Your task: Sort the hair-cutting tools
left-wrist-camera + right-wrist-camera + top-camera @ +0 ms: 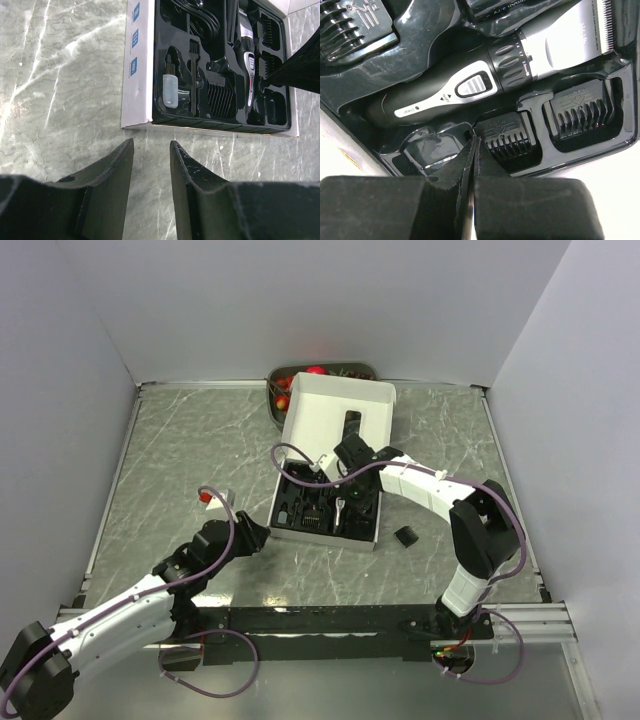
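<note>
A white box [285, 455] holds a black insert tray [180, 112] with the hair-cutting tools. In it lie a black-and-silver clipper [470, 85], comb guards [507, 137] [580, 112] in their slots, a small brush [194, 70] and a white bottle [170, 90]. My right gripper [474, 142] is shut with nothing in it. It hovers over the tray's right column [360, 485], at the rim between an empty slot [432, 150] and a guard. My left gripper [151, 145] is open and empty over the table, just in front of the box's near left corner [262, 533]. One loose black guard [406, 536] lies on the table right of the box.
The box lid [340, 405] stands open behind the tray. A grey tray of fruit [290, 380] sits at the back wall. A small red-and-white item [208, 497] lies left of the box. White walls enclose the marble table [180, 440].
</note>
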Available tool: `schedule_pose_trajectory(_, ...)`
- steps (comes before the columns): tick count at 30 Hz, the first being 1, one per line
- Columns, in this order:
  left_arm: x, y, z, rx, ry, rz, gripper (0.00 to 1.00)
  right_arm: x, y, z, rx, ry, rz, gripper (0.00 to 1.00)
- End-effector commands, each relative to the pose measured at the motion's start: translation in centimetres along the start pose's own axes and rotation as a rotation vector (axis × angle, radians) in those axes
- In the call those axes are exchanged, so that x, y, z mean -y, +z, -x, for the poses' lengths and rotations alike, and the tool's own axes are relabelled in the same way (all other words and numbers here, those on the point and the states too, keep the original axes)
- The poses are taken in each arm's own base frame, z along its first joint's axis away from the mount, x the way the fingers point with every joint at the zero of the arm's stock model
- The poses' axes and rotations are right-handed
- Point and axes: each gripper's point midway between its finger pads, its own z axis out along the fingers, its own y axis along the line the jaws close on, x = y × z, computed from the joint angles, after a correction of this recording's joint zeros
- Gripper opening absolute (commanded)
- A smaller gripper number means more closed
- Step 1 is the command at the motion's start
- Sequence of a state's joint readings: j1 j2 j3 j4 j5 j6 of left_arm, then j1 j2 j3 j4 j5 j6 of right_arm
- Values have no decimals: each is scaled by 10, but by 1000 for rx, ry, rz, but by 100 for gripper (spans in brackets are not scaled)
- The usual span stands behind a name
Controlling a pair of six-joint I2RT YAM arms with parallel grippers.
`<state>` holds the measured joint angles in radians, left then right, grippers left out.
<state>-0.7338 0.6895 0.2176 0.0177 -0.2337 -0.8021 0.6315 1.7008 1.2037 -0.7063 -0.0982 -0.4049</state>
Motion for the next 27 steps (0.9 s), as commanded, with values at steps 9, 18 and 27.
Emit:
schedule_pose_trajectory(9, 9, 0, 11, 30, -7, -19, 41, -5, -22, 12, 66, -9, -18, 0)
schedule_pose_trajectory(18, 10, -2, 13, 36, -8, -23, 41, 11, -85, 6, 175, 87, -234, 0)
schedule_pose_trajectory(27, 11, -5, 15, 51, -15, -35, 41, 12, -141, -12, 570, 446, -347, 0)
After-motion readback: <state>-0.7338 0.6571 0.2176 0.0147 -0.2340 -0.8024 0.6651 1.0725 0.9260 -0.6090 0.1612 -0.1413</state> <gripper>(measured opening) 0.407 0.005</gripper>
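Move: The right hand, fingers shut, is down at the near edge of the guide comb in the box's middle right slot, whose middle is some 1 cm ahead and 1 cm below. The loose guide comb on the table is about 10 cm to its right, 7 cm back and 5 cm lower. The clipper is roughly 5 cm to its left, 1 cm ahead; the empty slot is about 3 cm back, straight behind. For the left hand, the loose comb is some 32 cm right, 1 cm back, 7 cm down. Upwards, after barely stirring at first, the shut right fingertips come off the comb in the middle slot and climb about 10 cm, soon also swinging some 5 cm right and a little back, over the box's right rim towards the loose comb on the table. The wrist swings its fingertips outward, away from straight down, and twists clockwise, some 30 degrees in all, speeding up towards the end; the fingers stay closed and empty. ##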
